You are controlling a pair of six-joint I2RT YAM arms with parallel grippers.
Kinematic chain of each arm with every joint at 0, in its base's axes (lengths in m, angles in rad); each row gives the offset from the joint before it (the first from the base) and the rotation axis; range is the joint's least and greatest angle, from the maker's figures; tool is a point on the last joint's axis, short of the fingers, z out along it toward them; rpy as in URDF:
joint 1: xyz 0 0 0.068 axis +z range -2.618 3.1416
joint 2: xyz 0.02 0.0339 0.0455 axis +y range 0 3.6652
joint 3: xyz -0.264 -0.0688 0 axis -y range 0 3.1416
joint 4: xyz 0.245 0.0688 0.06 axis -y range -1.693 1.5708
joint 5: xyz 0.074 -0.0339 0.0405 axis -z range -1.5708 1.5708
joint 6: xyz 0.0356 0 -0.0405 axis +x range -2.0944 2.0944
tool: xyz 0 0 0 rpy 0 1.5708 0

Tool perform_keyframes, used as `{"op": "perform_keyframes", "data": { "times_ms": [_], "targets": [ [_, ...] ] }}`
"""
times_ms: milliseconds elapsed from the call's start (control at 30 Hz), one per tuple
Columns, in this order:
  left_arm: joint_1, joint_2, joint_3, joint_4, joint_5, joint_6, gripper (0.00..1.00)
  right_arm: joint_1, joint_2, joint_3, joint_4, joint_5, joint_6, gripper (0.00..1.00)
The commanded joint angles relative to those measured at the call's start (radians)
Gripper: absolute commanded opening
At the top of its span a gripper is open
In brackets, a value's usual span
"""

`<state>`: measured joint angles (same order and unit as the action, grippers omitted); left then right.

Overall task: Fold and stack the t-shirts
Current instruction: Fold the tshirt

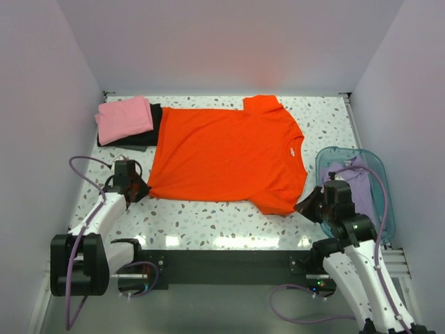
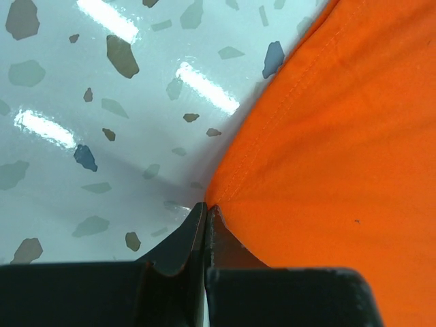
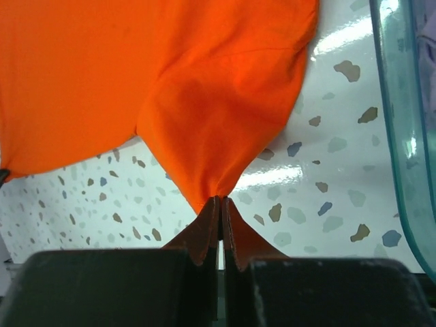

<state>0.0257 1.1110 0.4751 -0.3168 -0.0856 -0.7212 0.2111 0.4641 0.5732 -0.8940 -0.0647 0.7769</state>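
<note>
The bright orange-red t-shirt (image 1: 226, 153) lies spread flat across the middle of the speckled table, collar to the right. My left gripper (image 1: 144, 188) is shut on its near-left hem corner (image 2: 216, 194). My right gripper (image 1: 303, 207) is shut on the near sleeve (image 3: 214, 136), whose cloth bunches into the closed tips. A folded pink t-shirt (image 1: 124, 117) rests on a folded black t-shirt (image 1: 147, 132) at the back left. The pale lavender t-shirt (image 1: 353, 182) lies in the blue basket.
A translucent blue plastic basket (image 1: 386, 202) stands at the right, close beside my right arm; its wall (image 3: 402, 122) fills the right wrist view's right edge. White walls enclose the table on three sides.
</note>
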Motion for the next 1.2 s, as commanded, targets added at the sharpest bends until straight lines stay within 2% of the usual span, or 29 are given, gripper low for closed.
{"op": "perform_keyframes", "data": {
  "times_ms": [0, 300, 533, 1167],
  "targets": [
    [0.005, 0.016, 0.062, 0.012, 0.009, 0.017, 0.0, 0.001, 0.127, 0.068, 0.087, 0.054, -0.022, 0.0],
    [0.005, 0.156, 0.218, 0.013, 0.037, 0.034, 0.0, 0.001, 0.474, 0.289, 0.228, 0.17, -0.093, 0.0],
    [0.003, 0.28, 0.344, 0.027, 0.05, 0.031, 0.0, -0.012, 0.72, 0.422, 0.309, 0.183, -0.107, 0.0],
    [-0.004, 0.516, 0.573, 0.015, 0.046, 0.009, 0.0, -0.088, 1.01, 0.64, 0.383, 0.126, -0.134, 0.0]
  ]
}}
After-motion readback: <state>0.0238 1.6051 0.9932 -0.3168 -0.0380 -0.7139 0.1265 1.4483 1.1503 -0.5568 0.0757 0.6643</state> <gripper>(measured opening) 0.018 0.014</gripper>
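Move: The orange t-shirt's near edge is already pinched in both hands; its far hem corner lies some 32 cm ahead and 5 cm right of the left hand, its far sleeve about 45 cm ahead and 11 cm left of the right. The pink t-shirt is 27 cm ahead and 9 cm left of the left hand. From the right hand the collar is 26 cm ahead and 1 cm right, the tub 8 cm ahead and 22 cm right. The right hand is roughly 10 cm above the table, the left nearly down on it. The t-shirt's near edge is carried forward over its flat far half by both hands together, fingers staying shut on the cloth. The right brings the sleeve end some 21 cm out towards the collar line, its left side rolling down about 10 degrees; the left takes the hem corner about 13 cm forward, rising 3 to 4 cm, mostly early on. ##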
